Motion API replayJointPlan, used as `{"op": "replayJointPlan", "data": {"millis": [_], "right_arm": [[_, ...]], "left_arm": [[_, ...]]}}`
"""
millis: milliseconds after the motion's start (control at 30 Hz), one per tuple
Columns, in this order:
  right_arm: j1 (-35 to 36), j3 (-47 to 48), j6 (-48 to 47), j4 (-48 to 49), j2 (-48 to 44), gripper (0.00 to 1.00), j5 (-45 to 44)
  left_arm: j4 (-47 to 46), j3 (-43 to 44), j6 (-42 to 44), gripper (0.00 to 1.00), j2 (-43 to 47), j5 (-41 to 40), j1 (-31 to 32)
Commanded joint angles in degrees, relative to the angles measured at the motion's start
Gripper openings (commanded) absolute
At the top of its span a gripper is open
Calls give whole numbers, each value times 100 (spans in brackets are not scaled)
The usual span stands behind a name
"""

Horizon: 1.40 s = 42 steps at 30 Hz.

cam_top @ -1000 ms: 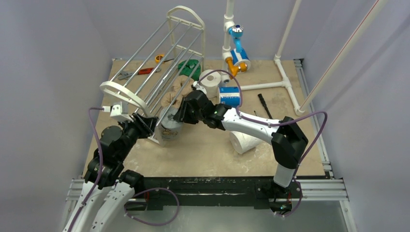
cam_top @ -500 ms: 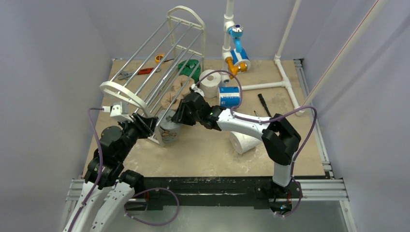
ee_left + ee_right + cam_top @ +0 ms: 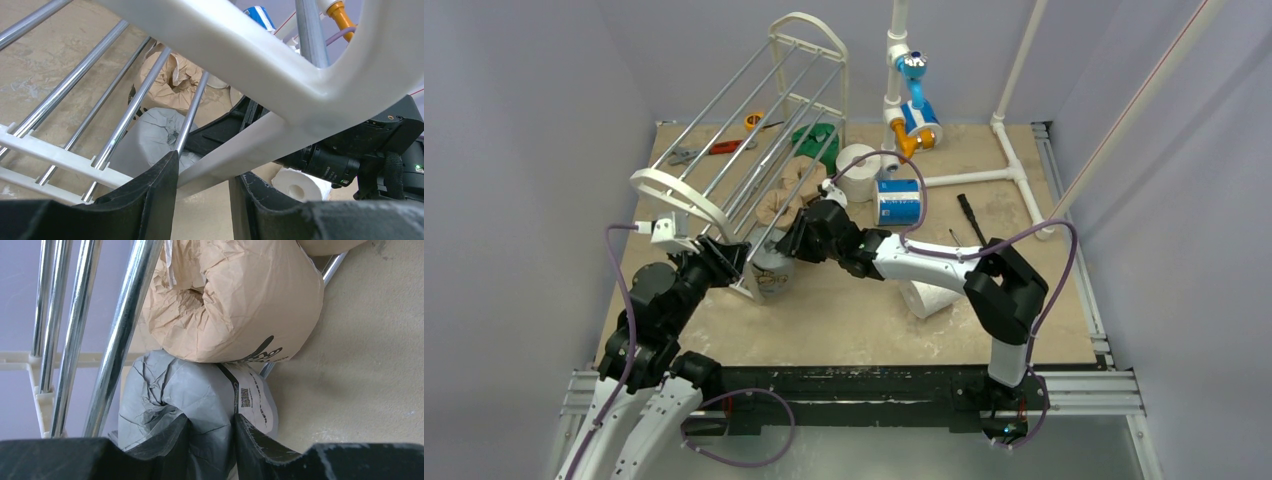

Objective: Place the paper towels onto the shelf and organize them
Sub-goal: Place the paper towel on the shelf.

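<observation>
The shelf [image 3: 676, 190] stands tilted, and my left gripper [image 3: 724, 262] is shut on a white bar of its near end frame [image 3: 260, 135]. My right gripper [image 3: 786, 248] is shut on the crumpled end of a grey roll [image 3: 200, 390], which sits under the silver rods [image 3: 125, 330] at the shelf's near end. A tan roll [image 3: 235, 305] rests against the grey one, and both show in the left wrist view too: grey roll [image 3: 150, 137], tan roll [image 3: 170, 80]. A white roll [image 3: 857, 170], a blue-white roll [image 3: 899, 200] and a green roll [image 3: 819, 140] stand further back. Another white roll [image 3: 929, 295] lies on its side under my right arm.
A white pipe frame [image 3: 1004, 130] with blue and orange fittings [image 3: 914, 110] stands at the back right. Hand tools [image 3: 724, 147] and an orange tape [image 3: 752, 120] lie behind the shelf. A black screwdriver [image 3: 969, 215] lies right of the blue-white roll.
My right arm's elbow has swung left, and its gripper has shifted slightly left and nearer, still holding the grey roll. The left arm and the shelf have stayed put.
</observation>
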<state>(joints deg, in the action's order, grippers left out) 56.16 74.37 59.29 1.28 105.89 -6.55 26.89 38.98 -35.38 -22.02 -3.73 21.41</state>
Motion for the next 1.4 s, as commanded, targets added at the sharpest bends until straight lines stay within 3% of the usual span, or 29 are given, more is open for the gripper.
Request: {"op": "replayJointPlan", "data": {"millis": [0, 633, 933, 1367], "right_arm": [[130, -59, 236, 787, -339, 31, -63], [286, -32, -483, 1475, 88, 34, 436], [290, 111, -672, 1125, 297, 45, 631], [281, -15, -1024, 590, -261, 64, 763]], "left_arm": [[386, -125, -466, 35, -2, 319, 38], [299, -209, -470, 35, -31, 346, 40], [328, -233, -457, 35, 0, 346, 43], [375, -251, -450, 35, 38, 295, 39]]}}
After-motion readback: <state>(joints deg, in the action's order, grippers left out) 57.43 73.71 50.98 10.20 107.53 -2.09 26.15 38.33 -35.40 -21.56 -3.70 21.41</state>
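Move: The right hand still pinches the wrapper at the top of the gray paper towel, whose middle lies about 4 cm to its left, 3 cm back and 5 cm below. The near brown paper towel stands roughly 6 cm ahead and 3 cm left, the next brown one some 13 cm ahead and 2 cm right, both about 4 cm lower. From the left hand, the gray towel lies around 4 cm ahead, 2 cm right and 17 cm down. The right hand eases the gray paper towel about 3 cm to the left into the near end of the shelf, rising barely a centimetre while its fingertips tip up and swing counter-clockwise, each by somewhat under 10 degrees. Late in that push the fingers start to spread, let go of the wrapper and go on opening to nearly twice their gap as the hand backs off about a centimetre, while the left hand stays put and keeps its hold on the shelf's near end frame. ##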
